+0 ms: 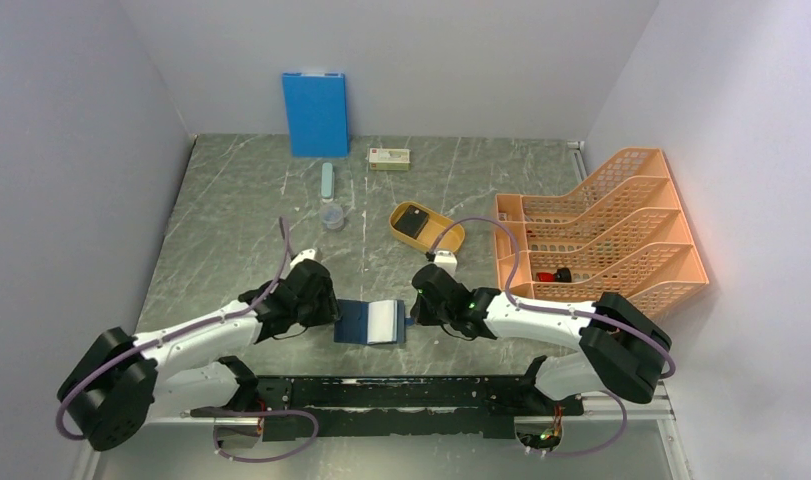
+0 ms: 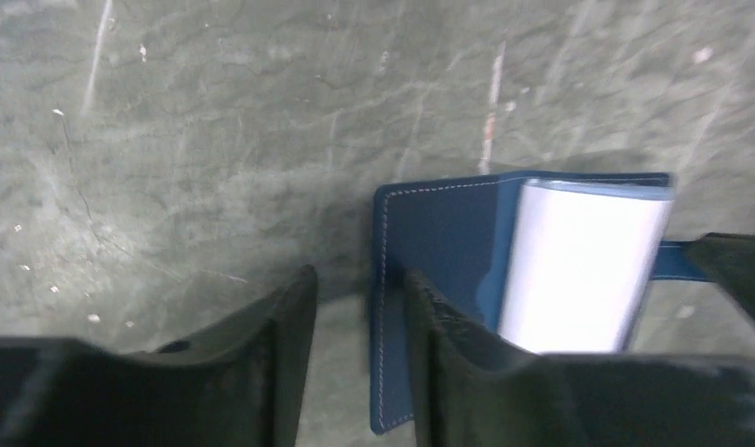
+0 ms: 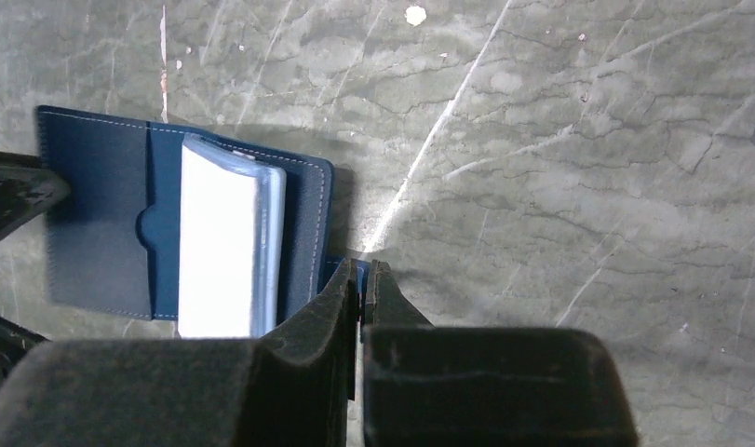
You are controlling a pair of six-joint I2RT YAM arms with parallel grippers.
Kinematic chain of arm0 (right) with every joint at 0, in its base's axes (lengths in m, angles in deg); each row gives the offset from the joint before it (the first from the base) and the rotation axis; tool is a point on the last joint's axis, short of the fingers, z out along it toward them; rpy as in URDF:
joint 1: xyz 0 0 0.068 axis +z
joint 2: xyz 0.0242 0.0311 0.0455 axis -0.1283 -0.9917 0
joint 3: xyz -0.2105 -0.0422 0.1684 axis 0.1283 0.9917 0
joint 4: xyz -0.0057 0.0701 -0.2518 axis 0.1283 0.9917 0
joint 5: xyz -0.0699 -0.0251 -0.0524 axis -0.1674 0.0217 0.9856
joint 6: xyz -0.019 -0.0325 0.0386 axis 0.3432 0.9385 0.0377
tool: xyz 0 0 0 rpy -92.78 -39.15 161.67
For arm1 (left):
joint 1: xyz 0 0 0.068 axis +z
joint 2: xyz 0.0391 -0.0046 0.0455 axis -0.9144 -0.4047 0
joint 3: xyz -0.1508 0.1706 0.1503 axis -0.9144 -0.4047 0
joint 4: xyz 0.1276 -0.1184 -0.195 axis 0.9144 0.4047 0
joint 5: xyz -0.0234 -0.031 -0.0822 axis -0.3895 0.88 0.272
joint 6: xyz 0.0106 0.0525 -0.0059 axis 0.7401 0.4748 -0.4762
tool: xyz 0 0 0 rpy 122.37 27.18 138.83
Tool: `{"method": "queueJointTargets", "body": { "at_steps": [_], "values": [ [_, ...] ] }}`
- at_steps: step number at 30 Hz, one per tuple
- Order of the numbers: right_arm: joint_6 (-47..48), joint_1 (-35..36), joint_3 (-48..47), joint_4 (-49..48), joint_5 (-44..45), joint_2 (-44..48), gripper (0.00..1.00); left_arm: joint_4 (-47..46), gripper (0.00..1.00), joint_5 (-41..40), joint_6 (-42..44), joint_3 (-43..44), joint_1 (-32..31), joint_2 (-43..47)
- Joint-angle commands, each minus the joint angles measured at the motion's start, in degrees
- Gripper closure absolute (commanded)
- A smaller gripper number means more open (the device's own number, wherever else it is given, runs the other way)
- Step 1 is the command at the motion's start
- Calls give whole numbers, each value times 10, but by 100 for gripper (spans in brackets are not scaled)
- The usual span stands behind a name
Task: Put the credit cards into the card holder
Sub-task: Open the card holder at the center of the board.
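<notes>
The navy card holder lies open on the table between my two grippers, with a white, clear-edged stack standing up from its middle. I cannot tell whether that stack is credit cards. In the left wrist view my left gripper is open. The holder's stitched left edge sits between its fingers, apart from the left finger. My right gripper is shut on the holder's snap tab at the right edge of the holder. A dark flat piece lies in the yellow tray.
A yellow oval tray sits behind the right gripper. An orange file rack fills the right side. At the back stand a bright blue board and a small box. A clear cup and pale bar lie mid-table.
</notes>
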Motion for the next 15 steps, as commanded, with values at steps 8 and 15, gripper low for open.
{"method": "queueJointTargets", "body": {
  "at_steps": [8, 15],
  "values": [
    [22, -4, -34, -1, -3, -6, 100, 85, 39, 19, 43, 102, -2, 109],
    [25, -4, -49, 1, -6, -15, 100, 39, 39, 84, 49, 135, -12, 121]
  ]
}}
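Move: Around 7 cm to the left hand's right, about 1 cm nearer the base and 1 cm lower, lies the middle of the opened card holder; its flap's outer edge is almost beneath this hand. A small clear cup stands some 20 cm ahead of the left hand, 1 cm to its left; the tan tray is about 18 cm ahead and 18 cm right. For the right hand, pinching the holder's tab, that middle is roughly 8 cm left, level fore and aft, 1 cm below. Lifting off the flap's outer edge, the left hand climbs about 11 cm with a small drift to the right and forward, its fingers spreading from a third open to well over half and tilting up some 15 degrees towards forward-right. The right hand keeps its pinch on the tab, then eases up and left, about 1.5 cm each, towards the holder's edge. ##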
